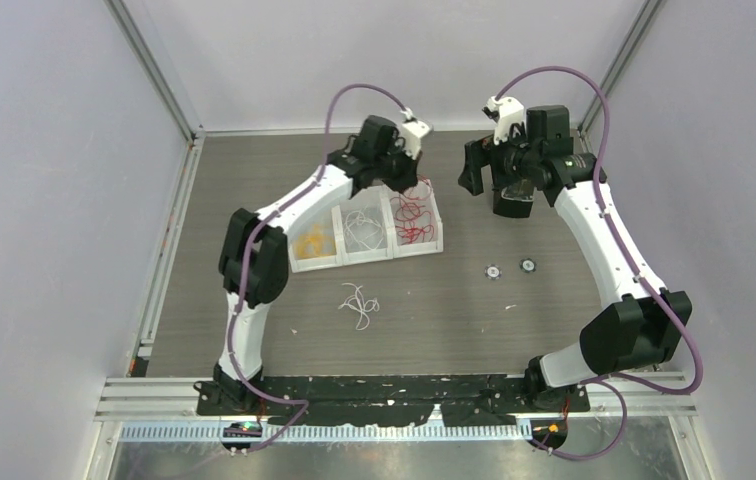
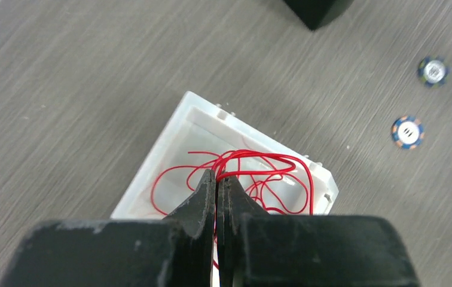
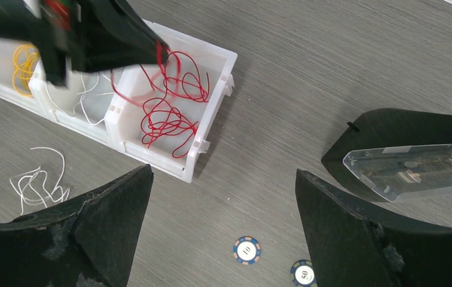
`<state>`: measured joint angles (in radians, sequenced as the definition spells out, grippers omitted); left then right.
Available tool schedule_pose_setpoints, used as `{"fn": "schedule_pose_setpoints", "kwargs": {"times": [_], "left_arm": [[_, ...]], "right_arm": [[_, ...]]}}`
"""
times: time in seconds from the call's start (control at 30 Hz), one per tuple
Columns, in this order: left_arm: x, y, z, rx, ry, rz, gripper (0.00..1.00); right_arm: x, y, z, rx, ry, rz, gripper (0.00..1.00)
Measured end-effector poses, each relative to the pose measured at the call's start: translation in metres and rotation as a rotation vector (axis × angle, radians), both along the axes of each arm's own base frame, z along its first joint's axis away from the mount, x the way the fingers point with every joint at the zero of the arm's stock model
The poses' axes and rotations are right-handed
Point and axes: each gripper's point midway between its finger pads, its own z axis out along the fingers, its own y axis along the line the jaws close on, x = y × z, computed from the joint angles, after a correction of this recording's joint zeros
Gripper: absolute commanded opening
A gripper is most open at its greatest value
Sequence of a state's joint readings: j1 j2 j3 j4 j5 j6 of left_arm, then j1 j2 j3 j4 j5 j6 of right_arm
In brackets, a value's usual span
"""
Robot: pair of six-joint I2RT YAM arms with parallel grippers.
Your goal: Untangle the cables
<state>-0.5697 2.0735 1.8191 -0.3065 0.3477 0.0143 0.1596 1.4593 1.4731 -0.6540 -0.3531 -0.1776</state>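
A white three-compartment tray (image 1: 394,254) holds the sorted cables: yellow ones (image 1: 314,240) on the left, white ones (image 1: 362,228) in the middle, red ones (image 1: 412,215) on the right. My left gripper (image 2: 217,173) hangs just above the red compartment (image 2: 146,179), shut on a strand of red cable (image 2: 271,158) that loops down into the heap. A loose tangle of white cable (image 1: 359,303) lies on the table in front of the tray, also at the left of the right wrist view (image 3: 35,182). My right gripper (image 3: 223,170) is open and empty, raised to the right of the tray.
Two poker chips (image 1: 493,271) (image 1: 528,265) lie on the table right of the tray, below the right gripper (image 1: 494,185). Grey walls enclose the table on three sides. The arm bases sit at the near edge.
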Motion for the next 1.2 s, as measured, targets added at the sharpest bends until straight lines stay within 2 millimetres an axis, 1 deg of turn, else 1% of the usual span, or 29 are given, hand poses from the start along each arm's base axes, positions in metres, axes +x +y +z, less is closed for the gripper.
{"fn": "schedule_pose_setpoints", "kwargs": {"times": [0.1,0.2,0.3,0.43,0.47,0.53,0.57,0.67,0.7,0.73,0.83,0.87,0.93,0.97,1.03,1.07,1.1,1.13,1.17,1.2], "left_arm": [[-0.009,-0.018,-0.026,0.122,0.004,-0.04,0.0],[-0.007,-0.026,-0.054,0.22,0.022,-0.05,0.0],[-0.004,-0.016,-0.084,0.33,0.05,-0.038,0.0],[-0.005,-0.005,-0.111,0.432,0.087,-0.032,0.0],[-0.005,-0.004,-0.114,0.447,0.095,-0.032,0.04],[-0.005,-0.003,-0.118,0.472,0.102,-0.031,0.24],[-0.005,-0.002,-0.118,0.482,0.102,-0.034,0.32],[-0.006,-0.002,-0.116,0.475,0.105,-0.035,0.49],[-0.007,-0.002,-0.115,0.466,0.104,-0.034,0.52],[-0.015,0.002,-0.12,0.467,0.124,-0.04,0.54],[-0.025,0.005,-0.093,0.43,0.11,-0.054,0.63],[-0.027,0.004,-0.077,0.405,0.096,-0.061,0.68],[-0.03,0.0,-0.041,0.349,0.051,-0.073,0.8],[-0.032,0.0,-0.019,0.314,0.023,-0.081,0.85],[-0.041,0.001,0.031,0.233,-0.034,-0.102,0.9],[-0.049,0.004,0.056,0.187,-0.064,-0.117,0.92],[-0.058,0.01,0.08,0.146,-0.089,-0.131,0.95],[-0.067,0.018,0.098,0.112,-0.107,-0.142,0.96],[-0.08,0.033,0.118,0.065,-0.128,-0.155,0.97],[-0.089,0.047,0.13,0.034,-0.136,-0.158,0.98]], "right_arm": [[0.0,0.0,-0.001,0.003,0.003,0.001,0.95],[-0.002,-0.001,-0.007,0.004,0.017,0.002,0.95],[-0.006,-0.002,-0.018,0.005,0.047,0.004,0.95],[-0.008,-0.003,-0.023,0.011,0.062,0.008,0.95],[-0.007,-0.002,-0.022,0.013,0.06,0.009,0.95],[-0.007,-0.002,-0.022,0.017,0.058,0.013,0.95],[-0.007,-0.002,-0.021,0.019,0.058,0.014,0.95],[-0.008,0.0,-0.021,0.027,0.058,0.023,0.95],[-0.008,0.0,-0.021,0.029,0.058,0.025,0.95],[-0.008,0.001,-0.02,0.033,0.055,0.029,0.95],[-0.006,0.002,-0.018,0.039,0.046,0.035,0.95],[-0.006,0.003,-0.017,0.041,0.042,0.038,0.95],[-0.006,0.004,-0.016,0.044,0.038,0.042,0.95],[-0.006,0.004,-0.016,0.045,0.036,0.046,0.95],[-0.006,0.006,-0.015,0.049,0.033,0.056,0.96],[-0.007,0.007,-0.015,0.053,0.032,0.068,0.97],[-0.008,0.009,-0.014,0.058,0.031,0.085,0.97],[-0.01,0.012,-0.014,0.061,0.03,0.105,0.97],[-0.013,0.017,-0.015,0.061,0.034,0.128,0.97],[-0.016,0.02,-0.016,0.059,0.039,0.147,0.97]]}}
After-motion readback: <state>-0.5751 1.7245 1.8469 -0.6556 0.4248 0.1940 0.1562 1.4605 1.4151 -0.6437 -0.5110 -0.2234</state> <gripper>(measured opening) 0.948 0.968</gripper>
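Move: The left hand still holds the red cable over the tray's right compartment, whose middle lies about 15 cm below, 1 cm back and 2 cm right. The white cable's compartment sits some 10 cm left and 3 cm back, and the loose white cable on the table about 22 cm back and 10 cm left. From the right hand the right compartment is roughly 5 cm ahead, 15 cm left and 24 cm below. Left hand lowers red cable about 12 cm into right compartment, opens wide, rises some 25 cm, drawing back. ##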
